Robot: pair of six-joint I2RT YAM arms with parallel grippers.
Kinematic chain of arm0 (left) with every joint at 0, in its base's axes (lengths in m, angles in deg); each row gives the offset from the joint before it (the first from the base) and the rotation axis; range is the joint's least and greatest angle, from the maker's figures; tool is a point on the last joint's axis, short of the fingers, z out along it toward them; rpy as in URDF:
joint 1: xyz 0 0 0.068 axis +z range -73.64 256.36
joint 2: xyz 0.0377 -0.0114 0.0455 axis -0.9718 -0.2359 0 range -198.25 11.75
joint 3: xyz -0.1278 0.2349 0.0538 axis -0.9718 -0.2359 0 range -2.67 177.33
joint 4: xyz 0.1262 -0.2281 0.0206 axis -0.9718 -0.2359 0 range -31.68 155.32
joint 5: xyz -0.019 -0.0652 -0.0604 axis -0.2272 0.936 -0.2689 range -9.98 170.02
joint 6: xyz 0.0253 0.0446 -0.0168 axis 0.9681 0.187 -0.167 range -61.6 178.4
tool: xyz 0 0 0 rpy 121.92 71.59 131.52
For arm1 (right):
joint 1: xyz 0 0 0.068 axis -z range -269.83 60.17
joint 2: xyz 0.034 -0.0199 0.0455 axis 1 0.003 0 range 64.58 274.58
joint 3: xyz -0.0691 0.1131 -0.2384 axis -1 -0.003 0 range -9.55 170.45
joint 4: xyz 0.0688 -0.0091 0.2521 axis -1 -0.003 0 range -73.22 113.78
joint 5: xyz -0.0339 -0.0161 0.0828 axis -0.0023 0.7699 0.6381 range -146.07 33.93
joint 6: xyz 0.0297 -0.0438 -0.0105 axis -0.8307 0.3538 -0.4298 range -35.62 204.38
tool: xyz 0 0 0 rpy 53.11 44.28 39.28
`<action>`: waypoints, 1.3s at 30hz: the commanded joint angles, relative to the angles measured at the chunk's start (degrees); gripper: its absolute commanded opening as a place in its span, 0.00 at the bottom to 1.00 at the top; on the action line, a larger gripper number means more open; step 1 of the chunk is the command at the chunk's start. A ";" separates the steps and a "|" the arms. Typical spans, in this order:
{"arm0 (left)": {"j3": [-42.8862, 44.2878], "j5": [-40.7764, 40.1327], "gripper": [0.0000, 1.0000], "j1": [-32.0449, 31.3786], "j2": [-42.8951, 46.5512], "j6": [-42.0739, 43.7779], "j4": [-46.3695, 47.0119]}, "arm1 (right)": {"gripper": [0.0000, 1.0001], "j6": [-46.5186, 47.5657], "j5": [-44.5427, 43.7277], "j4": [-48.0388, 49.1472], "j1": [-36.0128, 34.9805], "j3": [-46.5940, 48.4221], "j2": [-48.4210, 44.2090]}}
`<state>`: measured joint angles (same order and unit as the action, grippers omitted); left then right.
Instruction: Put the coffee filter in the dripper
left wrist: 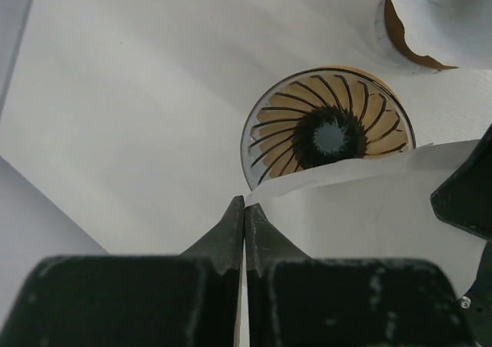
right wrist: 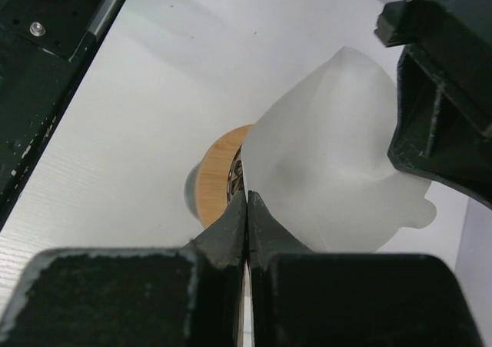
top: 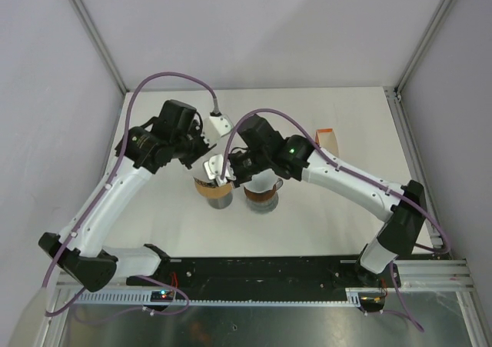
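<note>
A white paper coffee filter (top: 217, 168) (left wrist: 369, 216) (right wrist: 338, 155) hangs spread between my two grippers, just above the dripper. The dripper (top: 217, 195) (left wrist: 330, 135) is a glass cone with dark spiral ribs and a wooden ring (right wrist: 219, 174). Part of its mouth is covered by the filter. At the filter's left edge my left gripper (top: 203, 153) (left wrist: 244, 202) is shut on the paper. My right gripper (top: 234, 171) (right wrist: 247, 197) is shut on the opposite edge. Each gripper's black body shows in the other's wrist view.
A second dripper (top: 261, 196) (left wrist: 415, 24) with a white filter in it stands right beside the first, on its right. A small brown and white pack (top: 330, 139) lies at the back right. The table's back wall and side posts are near.
</note>
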<state>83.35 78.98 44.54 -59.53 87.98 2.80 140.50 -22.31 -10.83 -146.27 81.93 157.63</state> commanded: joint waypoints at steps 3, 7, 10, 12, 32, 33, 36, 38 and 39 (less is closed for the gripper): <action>-1.04 3.15 0.00 3.03 -1.50 1.27 0.59 | 0.00 -1.06 0.16 -1.79 0.55 -0.83 1.75; -2.69 4.24 0.00 3.20 -1.98 1.23 1.57 | 0.00 -1.21 -0.11 -1.78 1.18 -1.27 2.64; -3.77 4.94 0.00 3.24 -2.44 1.05 2.03 | 0.00 -1.66 0.32 -1.78 1.97 -1.35 3.16; -4.59 5.62 0.00 3.25 -2.67 1.02 2.35 | 0.00 -1.92 0.32 -1.73 2.22 -1.38 3.35; -4.28 7.38 0.41 3.24 -3.57 0.88 3.28 | 0.47 -6.70 1.83 5.06 1.49 -4.26 -1.71; -3.88 7.37 0.47 3.24 -3.45 0.86 3.28 | 0.50 -7.06 2.14 5.25 1.42 -4.28 -1.99; -2.89 7.04 0.57 3.25 -3.11 0.79 3.31 | 0.55 -8.42 2.60 5.85 1.24 -4.06 -2.78; -2.44 6.60 0.62 3.25 -2.81 0.82 3.29 | 0.57 -9.50 2.78 5.91 1.18 -3.82 -3.29; -2.26 6.41 0.65 3.29 -2.63 0.87 3.24 | 0.57 -9.87 3.05 5.67 1.17 -3.66 -3.48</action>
<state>77.82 85.27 47.43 -63.36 88.46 4.79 133.44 -21.32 -7.18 -144.70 77.45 156.98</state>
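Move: Both hands still hold the white paper filter by its rim above the left-hand dripper, the one with the wooden collar. The dripper's middle lies about 5 cm right, 1 cm back and some 10 cm below the left hand; from the right hand it is roughly 5 cm to the left, 3 cm ahead and 9 cm below. The second dripper, already lined with a filter, stands some 12 cm right of it, about a centimetre farther out and equally high. Still pinching the paper rim from either side, both hands lower the filter about 5 cm into the wooden-collared dripper, the left tipping its fingers some 10 degrees more steeply down, the right easing slightly forward. Then the fingers open to more than half, right first and left later; the left stays put while the right rises roughly 3.5 cm, edging back. ##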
